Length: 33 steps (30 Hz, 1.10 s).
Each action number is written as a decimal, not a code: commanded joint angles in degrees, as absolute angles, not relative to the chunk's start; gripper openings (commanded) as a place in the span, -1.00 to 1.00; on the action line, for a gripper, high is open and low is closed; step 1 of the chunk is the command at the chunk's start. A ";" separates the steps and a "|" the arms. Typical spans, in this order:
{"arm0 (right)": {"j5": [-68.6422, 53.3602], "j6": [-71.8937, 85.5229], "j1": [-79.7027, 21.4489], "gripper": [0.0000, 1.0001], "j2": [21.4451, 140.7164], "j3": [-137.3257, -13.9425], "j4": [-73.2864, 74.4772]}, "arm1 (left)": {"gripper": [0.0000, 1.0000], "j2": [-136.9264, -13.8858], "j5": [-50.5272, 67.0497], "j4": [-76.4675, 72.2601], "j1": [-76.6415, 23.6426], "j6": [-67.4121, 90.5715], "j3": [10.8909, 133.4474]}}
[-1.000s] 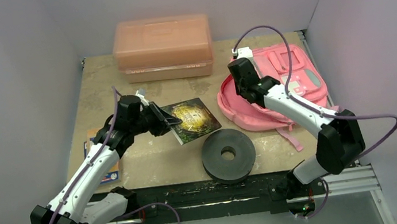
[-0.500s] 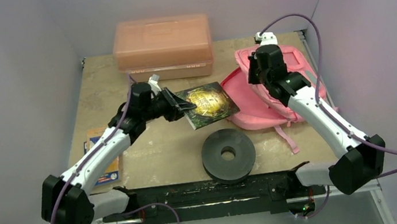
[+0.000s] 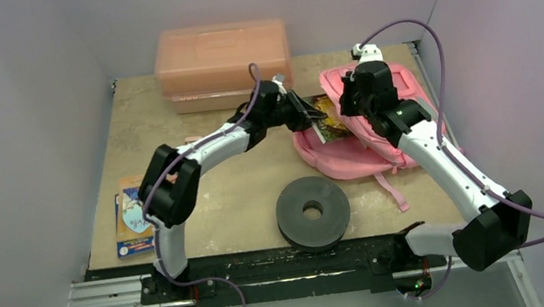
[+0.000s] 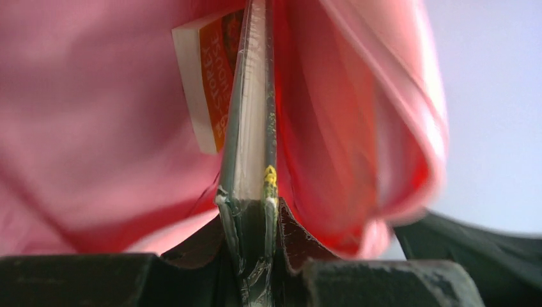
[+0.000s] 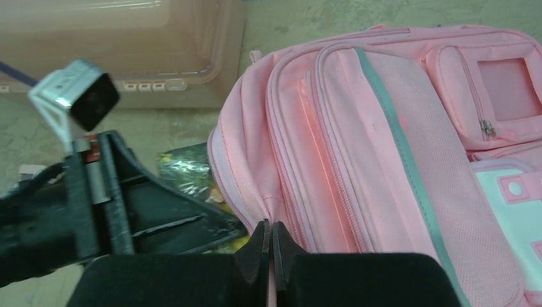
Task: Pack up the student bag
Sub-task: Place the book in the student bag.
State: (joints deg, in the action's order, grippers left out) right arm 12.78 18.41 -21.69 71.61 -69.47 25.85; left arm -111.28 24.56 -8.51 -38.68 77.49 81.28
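The student bag [image 3: 349, 161] is a pink fabric backpack lying at the back right of the table, with its main opening facing left. My right gripper [image 3: 354, 108] is shut on the zipper edge of the bag [image 5: 383, 128] and holds that edge up; its jaws [image 5: 271, 225] pinch a fold of pink fabric. My left gripper [image 3: 315, 121] is shut on a thin book with a green and gold cover [image 3: 330, 127], whose far part sits inside the opening. The left wrist view shows the book edge-on [image 4: 252, 128] between pink walls [image 4: 96, 96], beside an orange-spined book [image 4: 208, 83].
A rigid salmon plastic box [image 3: 224, 64] stands at the back, just left of the bag. A black disc with a centre hole [image 3: 313, 211] lies near the front edge. A blue-covered book [image 3: 133, 219] lies at the table's left edge.
My left arm has swung right and back, carrying the green book from mid-table into the bag's opening. My right gripper rose with the bag's edge a second ago and has since stayed put.
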 commanded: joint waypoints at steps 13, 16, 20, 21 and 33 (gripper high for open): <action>9.17 20.57 -21.93 -1.00 66.00 -69.18 20.18 | -1.00 -139.79 21.06 -7.12 -47.66 85.92 115.08; 9.14 20.57 -21.93 -1.00 65.40 -68.18 19.52 | -1.00 -143.75 22.68 -3.99 -47.95 86.58 120.26; 9.68 20.39 -21.90 -1.00 65.39 -67.41 19.66 | -0.65 -146.86 25.99 4.71 -47.78 86.92 124.76; 9.82 20.43 -21.89 -1.00 65.39 -67.27 19.56 | -0.53 -146.48 26.11 6.01 -47.78 86.30 124.55; 11.22 20.21 -21.95 -1.00 65.44 -65.95 19.37 | 0.46 -133.34 26.94 21.63 -43.58 74.74 118.22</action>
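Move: The left hand grips the green book by one edge, its far part already at the bag's mouth. The middle of the bag's main pocket is about 13 cm to that hand's right, 3 cm back and 10 cm below; the orange book already inside is some 15 cm right, 2 cm ahead and 12 cm down. The black ring lies 24 cm back and 5 cm left, 16 cm below. From the right hand, the pocket lies about 5 cm back, 5 cm right and 15 cm below. Rightward and down goes the left hand, about 15 cm across and 7 cm lower, carrying the gripped green book under the lifted flap and into the bag's pocket. There its fingers open wide to let go, while the hand sinks another 3 cm, eases some 4 cm back to the left and tilts about 15 degrees. The shut right fingers keep holding the flap up, shifting back only about a centimetre. ##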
